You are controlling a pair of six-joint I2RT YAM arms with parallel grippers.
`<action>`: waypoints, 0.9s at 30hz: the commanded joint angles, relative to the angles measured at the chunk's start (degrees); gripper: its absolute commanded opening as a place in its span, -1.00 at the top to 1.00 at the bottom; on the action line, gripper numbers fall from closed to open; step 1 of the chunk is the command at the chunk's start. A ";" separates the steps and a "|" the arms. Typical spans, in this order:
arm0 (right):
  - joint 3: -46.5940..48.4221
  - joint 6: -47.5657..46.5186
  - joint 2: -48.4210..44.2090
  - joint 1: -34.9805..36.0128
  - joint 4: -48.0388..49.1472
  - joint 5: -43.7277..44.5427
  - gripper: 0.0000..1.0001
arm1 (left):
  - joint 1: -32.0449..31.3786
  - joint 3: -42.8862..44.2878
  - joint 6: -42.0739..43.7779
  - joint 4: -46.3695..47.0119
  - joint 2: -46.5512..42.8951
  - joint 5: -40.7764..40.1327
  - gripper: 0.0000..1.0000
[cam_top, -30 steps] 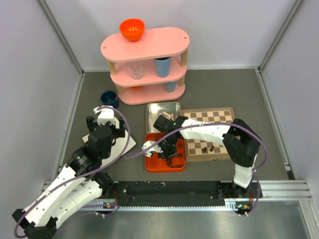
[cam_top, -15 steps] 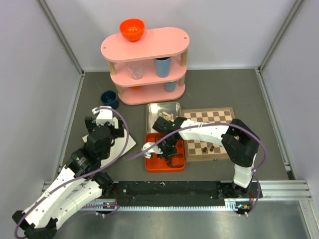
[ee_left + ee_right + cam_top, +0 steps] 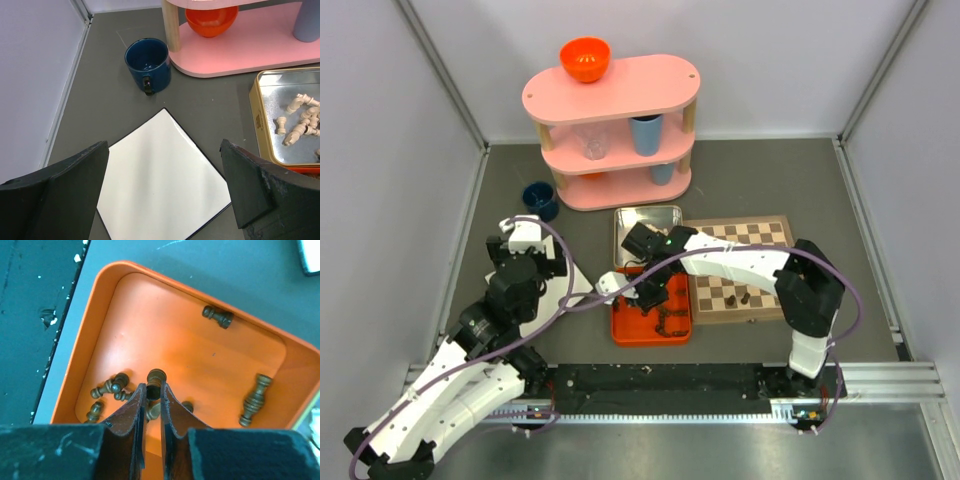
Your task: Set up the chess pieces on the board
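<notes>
My right gripper [image 3: 152, 388] is shut on a dark brown chess piece [image 3: 156, 376], whose round end sticks out past the fingertips, just above the orange tray [image 3: 102, 287]. More dark pieces lie in that tray: a cluster [image 3: 107, 386] at the left, one [image 3: 218, 317] at the far side, one [image 3: 255, 399] at the right. From above, the right gripper [image 3: 642, 290] hangs over the tray [image 3: 624, 334], left of the board [image 3: 752, 233], which carries two dark pieces [image 3: 738, 297]. Pale pieces [image 3: 300, 120] lie in the silver tin [image 3: 256, 107]. My left gripper [image 3: 164, 197] is open over a white card [image 3: 160, 175].
A dark blue mug [image 3: 147, 62] stands beyond the white card. The pink three-tier shelf [image 3: 612, 92] at the back holds an orange bowl [image 3: 585, 58], a blue cup [image 3: 646, 133] and a clear glass [image 3: 594, 143]. Grey walls close in the table's left and right sides.
The right gripper's jaws have closed on a dark piece in the orange tray and risen a little toward the tray's far left. The left arm has drifted slightly left.
</notes>
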 commanded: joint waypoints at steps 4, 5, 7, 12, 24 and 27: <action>4.12 3.82 -7.44 0.12 -2.74 -3.07 0.94 | 0.45 -0.50 0.22 3.12 -0.60 -1.42 -0.95; 4.03 4.17 -7.97 -0.14 -3.35 -2.36 0.94 | 0.45 -0.50 0.31 2.95 -0.51 -1.42 -0.95; 3.42 4.44 -10.16 -0.93 -4.14 -1.05 0.93 | 0.45 -0.59 0.31 3.03 -0.60 -1.42 -0.96; 0.70 3.30 -16.32 -6.20 -7.56 -2.18 0.92 | 0.54 -0.68 0.58 3.39 -0.33 -0.89 -0.96; -11.61 5.39 -23.80 -13.32 -7.40 5.09 0.85 | 0.71 -0.85 0.93 3.82 1.43 0.78 -0.95; -14.42 6.71 -24.06 -13.59 -5.56 7.13 0.85 | 0.80 -0.94 1.10 3.91 1.78 1.30 -0.95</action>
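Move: The right hand holds a dark chess piece just above the orange tray, whose middle is about 2 cm right and 4 cm below. The board's middle lies about 22 cm right, 8 cm ahead and 4 cm below; two dark pieces standing on its near side are 19 and 22 cm right, 1 cm ahead. From the idle left hand, the board is roughly 44 cm right, level with it, and 21 cm below. The right hand lifts the still-pinched piece about 9 cm, swings 11 cm right towards the board, then starts sinking. ##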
